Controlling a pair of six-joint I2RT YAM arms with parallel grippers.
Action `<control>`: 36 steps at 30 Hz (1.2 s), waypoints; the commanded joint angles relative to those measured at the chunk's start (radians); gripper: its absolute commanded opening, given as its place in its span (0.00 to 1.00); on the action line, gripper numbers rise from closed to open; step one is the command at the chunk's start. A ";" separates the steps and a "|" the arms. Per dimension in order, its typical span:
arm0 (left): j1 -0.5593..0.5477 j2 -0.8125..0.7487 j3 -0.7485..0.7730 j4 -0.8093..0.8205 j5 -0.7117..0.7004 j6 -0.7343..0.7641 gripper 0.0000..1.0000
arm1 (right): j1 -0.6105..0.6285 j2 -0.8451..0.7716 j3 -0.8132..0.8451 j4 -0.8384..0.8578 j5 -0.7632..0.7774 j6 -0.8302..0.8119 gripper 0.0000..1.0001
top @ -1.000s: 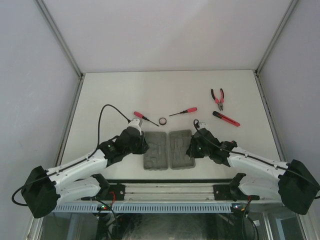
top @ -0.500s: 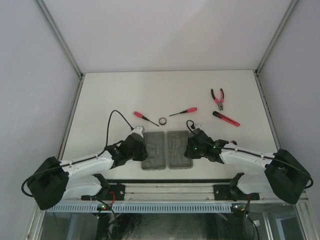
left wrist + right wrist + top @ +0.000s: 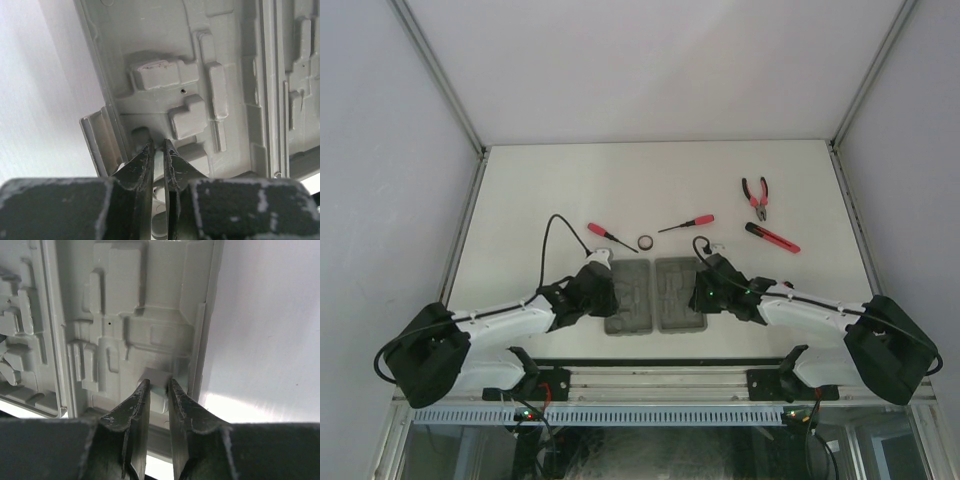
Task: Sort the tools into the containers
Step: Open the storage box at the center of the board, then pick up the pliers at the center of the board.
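The grey case (image 3: 665, 300) lies open in two halves near the arms, its moulded recesses empty. My left gripper (image 3: 604, 296) is at the left half's outer edge, its jaws (image 3: 158, 144) closed on a thin grey ridge of the case (image 3: 165, 50). My right gripper (image 3: 700, 293) is at the right half's outer edge, its jaws (image 3: 158, 384) pinching a small raised block of the case (image 3: 125, 290). Beyond the case lie two red-handled screwdrivers (image 3: 610, 236) (image 3: 686, 224) and a black ring (image 3: 646, 242). Red-handled pliers (image 3: 756, 196) and a slim red-black stick tool (image 3: 772, 237) lie at the far right.
The white table (image 3: 550, 190) is bounded by metal posts and grey walls. A black cable (image 3: 552, 235) loops above the left arm. The arm bases and a rail (image 3: 660, 385) run along the near edge.
Both arms have drawn in and dropped lower against the case's outer edges. The case has shifted a little toward the left. The tools have not moved.
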 commanded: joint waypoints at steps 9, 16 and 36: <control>-0.008 0.021 0.112 -0.010 0.005 0.011 0.24 | -0.045 -0.079 0.012 0.017 0.007 -0.068 0.23; -0.006 -0.087 0.157 -0.103 -0.045 0.057 0.32 | -0.051 -0.253 0.012 0.018 0.004 -0.099 0.32; -0.005 -0.548 0.107 -0.281 -0.196 0.074 0.42 | -0.098 -0.567 0.011 -0.227 0.139 -0.060 0.44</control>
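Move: The storage box already lies open under both hands, fingertips down inside its halves. The left half's middle is about 2 cm ahead and 3 cm right of the left hand; the tape lies 15 cm ahead and 6 cm right, the left screwdriver 16 cm ahead and 1 cm left. The right half's middle is some 4 cm ahead and 2 cm left of the right hand; the tape is 15 cm ahead, 10 cm left, the right screwdriver 20 cm ahead, 1 cm left. Forward and right together first, by only about 1 cm, both hands keep their fingertips on the insides of the box halves and push the box along. Then both lift off and rise, the left about 14 cm, the right about 11 cm, drawing apart sideways off the box while the wrists tip the fingers up some 20 degrees and both grippers open part way. ##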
